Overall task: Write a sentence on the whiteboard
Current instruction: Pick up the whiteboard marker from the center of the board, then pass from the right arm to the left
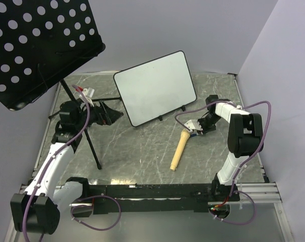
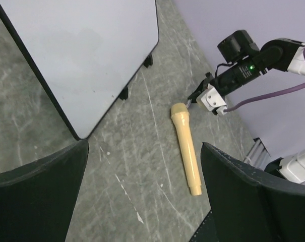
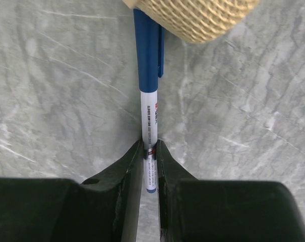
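The whiteboard (image 1: 155, 85) leans upright at the back of the table, white with a thin black rim. Its face (image 2: 81, 50) is blank and no sentence shows on it. My right gripper (image 3: 149, 143) is low over the table, right of the board, and shut on a marker (image 3: 148, 75) with a white barrel and a blue cap. The cap points away from the fingers, its end hidden under the head of a tan toy microphone (image 3: 192, 17). My left gripper (image 2: 144, 146) hangs open and empty left of the board, facing sideways.
The tan microphone (image 1: 180, 150) lies on the grey marble tabletop between the arms, its head next to the right gripper (image 1: 195, 126). A black music stand panel with round holes (image 1: 36, 45) overhangs the back left. Its thin legs (image 1: 89, 138) stand beside the left gripper (image 1: 109, 115).
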Available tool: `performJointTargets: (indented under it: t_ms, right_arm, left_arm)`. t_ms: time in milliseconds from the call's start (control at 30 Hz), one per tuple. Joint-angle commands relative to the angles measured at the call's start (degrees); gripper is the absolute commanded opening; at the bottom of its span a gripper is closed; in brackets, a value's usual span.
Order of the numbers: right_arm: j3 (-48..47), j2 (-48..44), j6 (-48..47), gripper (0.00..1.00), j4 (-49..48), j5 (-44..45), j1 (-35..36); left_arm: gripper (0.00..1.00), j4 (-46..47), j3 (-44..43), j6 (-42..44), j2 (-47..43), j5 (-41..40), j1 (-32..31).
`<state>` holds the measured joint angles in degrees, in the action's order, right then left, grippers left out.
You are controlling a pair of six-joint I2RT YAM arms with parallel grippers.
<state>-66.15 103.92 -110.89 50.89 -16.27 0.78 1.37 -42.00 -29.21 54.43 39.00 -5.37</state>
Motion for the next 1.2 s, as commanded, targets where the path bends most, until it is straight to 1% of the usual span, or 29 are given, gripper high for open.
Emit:
performJointTargets:
  t_ms: [0, 200, 433, 533, 600, 633, 667, 733, 767, 867, 967, 1000, 1167]
  right_arm:
    - [2.3, -2.7, -1.7, 0.00, 2.5, -0.2, 0.1]
    - [2.0, -7.2, 1.2, 0.00, 4.4, -3.6, -0.5]
    - [0.7, -14.7, 8.3, 0.00, 6.9, -7.8, -0.5]
    - [0.1, -18.0, 12.2, 0.00, 9.0, -9.3, -0.4]
    - [0.1, -20.7, 15.3, 0.00, 10.4, -10.7, 0.4]
    - [0.1, -21.5, 16.5, 0.00, 10.7, -11.1, 2.6]
    - [0.1, -23.0, 20.1, 0.00, 10.9, -11.6, 3.6]
    - [0.1, -24.3, 23.6, 0.00, 10.8, -13.4, 7.6]
    - [0.0, -25.3, 26.9, 0.00, 10.5, -14.2, 8.9]
    - [-0.5, -26.6, 32.0, 0.00, 9.1, -16.6, 13.0]
    - [-1.5, -26.9, 36.4, 0.00, 7.3, -17.1, 16.3]
    - [-2.2, -26.8, 37.1, 0.00, 7.1, -17.3, 17.0]
    - [-2.9, -26.2, 39.5, 0.00, 5.7, -16.2, 20.5]
  left_arm:
    - [0.97, 4.0, 1.6, -4.9, 1.4, 1.3, -2.4]
    - [0.97, 7.2, 2.4, -8.7, 3.2, -1.3, -8.5]
    - [0.97, 10.8, 1.9, -13.0, 7.2, -5.5, -16.2]
    - [0.98, 14.3, 2.3, -15.6, 9.4, -6.2, -18.7]
    - [0.99, 18.1, 2.4, -17.9, 11.2, -5.8, -20.6]
    - [0.99, 19.3, 2.2, -18.6, 13.1, -5.8, -21.3]
    - [0.99, 20.2, 1.9, -19.6, 14.2, -6.0, -22.1]
    - [0.97, 22.6, 0.6, -20.3, 17.8, -6.1, -24.4]
    - [0.96, 23.0, 0.0, -20.6, 18.9, -6.1, -25.1]
    - [0.90, 23.1, -2.4, -21.1, 23.5, -6.1, -27.6]
    - [0.82, 23.0, -4.0, -21.5, 27.1, -5.9, -29.8]
    - [0.79, 23.0, -4.4, -21.5, 27.8, -5.8, -30.7]
    - [0.75, 23.9, -6.1, -21.7, 30.6, -5.3, -32.4]
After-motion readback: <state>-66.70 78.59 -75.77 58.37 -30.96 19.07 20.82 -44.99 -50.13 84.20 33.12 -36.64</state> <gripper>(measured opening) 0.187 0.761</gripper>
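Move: At the right hand, the marker is already pinched near its plain end, its middle about 3 cm to the left and 1 cm back; the open left fingers it goes towards are some 46 cm left, 4 cm back and 24 cm higher. The microphone's middle lies roughly 16 cm left and 11 cm back, the whiteboard's right foot 14 cm ahead and 12 cm left. From the left hand, the marker is about 43 cm right, 3 cm ahead and 24 cm below. Drawing back about 2 cm close to the table first, the right hand keeps its pinch and lifts the marker some 13 cm, still easing back, then swings 13 cm left over the microphone, tipping the cap end up about 20 degrees. The left hand comes rightward to meet it, nearly 20 cm, sinking 8 cm and drawing back a little, turning clockwise and tipping down as its open fingers begin to narrow. ##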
